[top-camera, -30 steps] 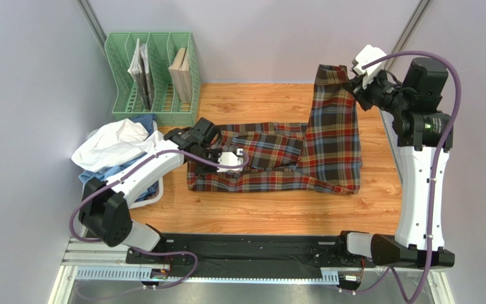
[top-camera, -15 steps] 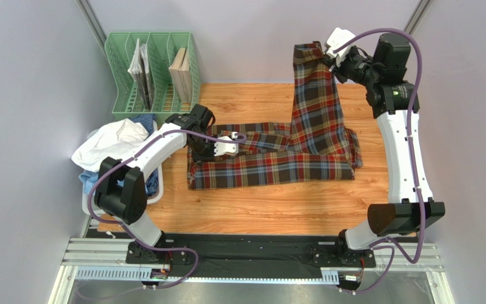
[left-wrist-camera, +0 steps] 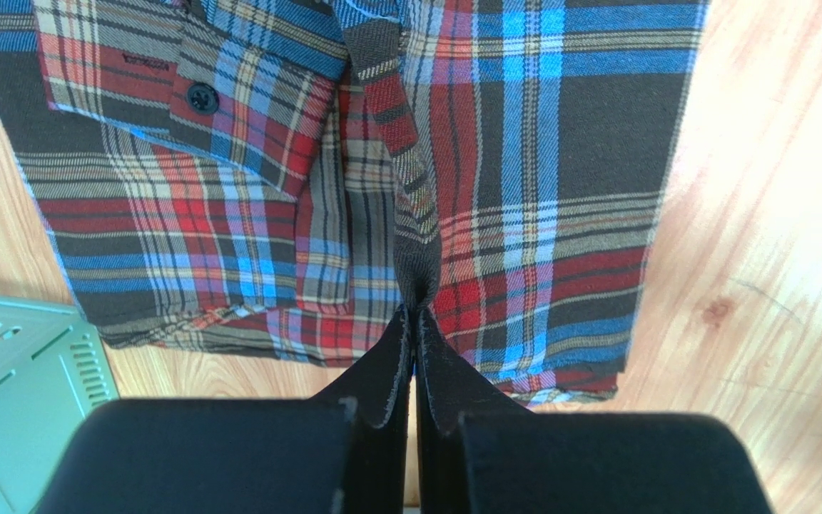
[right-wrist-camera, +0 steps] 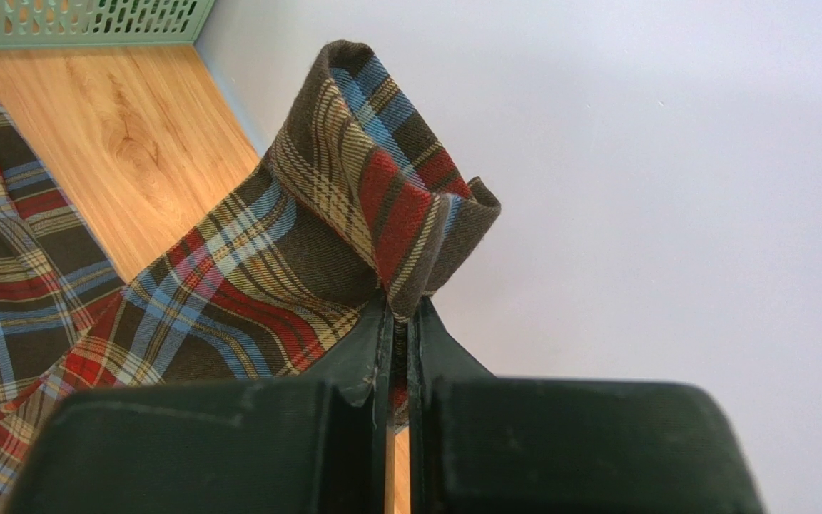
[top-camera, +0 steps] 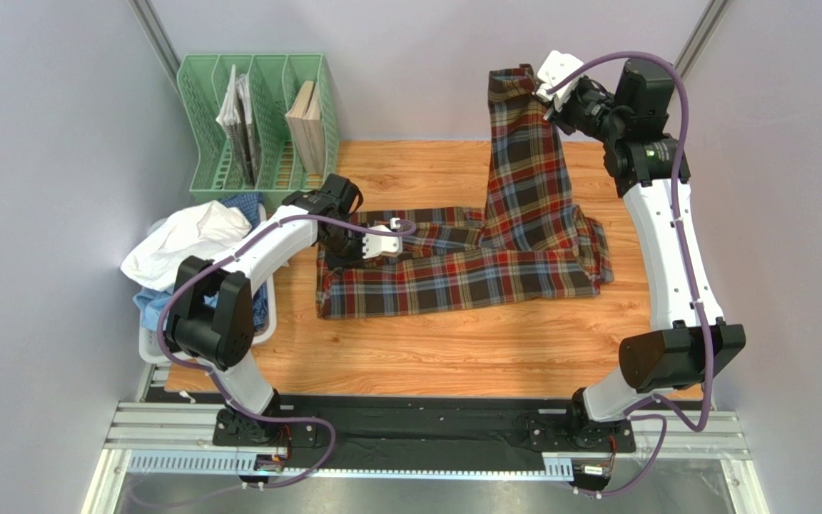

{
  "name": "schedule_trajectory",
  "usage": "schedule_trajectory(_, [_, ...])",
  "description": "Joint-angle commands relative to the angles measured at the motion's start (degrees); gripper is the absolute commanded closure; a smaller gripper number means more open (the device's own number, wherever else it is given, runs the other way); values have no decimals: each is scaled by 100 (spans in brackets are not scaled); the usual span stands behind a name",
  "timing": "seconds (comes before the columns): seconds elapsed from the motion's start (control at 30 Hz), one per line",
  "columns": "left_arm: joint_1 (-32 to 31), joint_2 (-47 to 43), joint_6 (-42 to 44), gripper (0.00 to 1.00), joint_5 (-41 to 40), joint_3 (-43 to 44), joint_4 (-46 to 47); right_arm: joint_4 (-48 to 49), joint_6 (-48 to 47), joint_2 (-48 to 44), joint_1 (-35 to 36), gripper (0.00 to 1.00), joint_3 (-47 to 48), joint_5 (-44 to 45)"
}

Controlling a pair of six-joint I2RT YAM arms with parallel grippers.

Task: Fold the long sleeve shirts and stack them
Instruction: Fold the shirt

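Observation:
The tartan long sleeve shirt lies spread across the middle of the wooden table. My left gripper is shut on a narrow fold of it near its left end; in the left wrist view the gripper pinches a raised ridge of the tartan cloth. My right gripper is high at the back, shut on the shirt's right part, which hangs from it as a tall strip. The right wrist view shows that gripper clamped on a rolled edge of the cloth. A white shirt and a light blue one lie heaped at the left.
A green file rack with papers stands at the back left, its corner close to my left gripper. The heaped shirts sit in a white basket at the table's left edge. Grey walls close in at the back and both sides.
My right gripper has carried its part of the tartan shirt left and farther back, pulling it into a narrower strip. My left gripper has shifted slightly back with its fold.

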Motion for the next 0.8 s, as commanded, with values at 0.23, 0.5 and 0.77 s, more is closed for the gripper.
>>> schedule_trajectory(0.23, [127, 184, 46, 100, -4, 122, 302, 630, -229, 294, 214, 100, 73, 134])
schedule_trajectory(0.5, [171, 386, 28, 100, -74, 280, 390, 726, -422, 444, 329, 100, -120, 354])
schedule_trajectory(0.77, [224, 658, -165, 100, -232, 517, 504, 806, -466, 584, 320, 100, 152, 503])
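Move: The left hand pinches a raised ridge of plaid cloth. The shirt's far left corner lies about 11 cm ahead of it, 3 cm left and 7 cm down; the near fold is about 8 cm back and the same depth down. The laundry basket is some 23 cm left and 3 cm back. For the right hand, holding the lifted end high up, the flat shirt's far edge is about 6 cm back, neither left nor right, some 41 cm down. Forward and down together, both hands ease the pinched shirt along, fingers staying shut. The right goes about 3.5 cm out and as far down, drifting a little left, and carries the lifted end out beyond the shirt's far edge; the left follows low over the table, nearly 3 cm forward towards the far edge and 2 cm down. Wrists barely turn. ##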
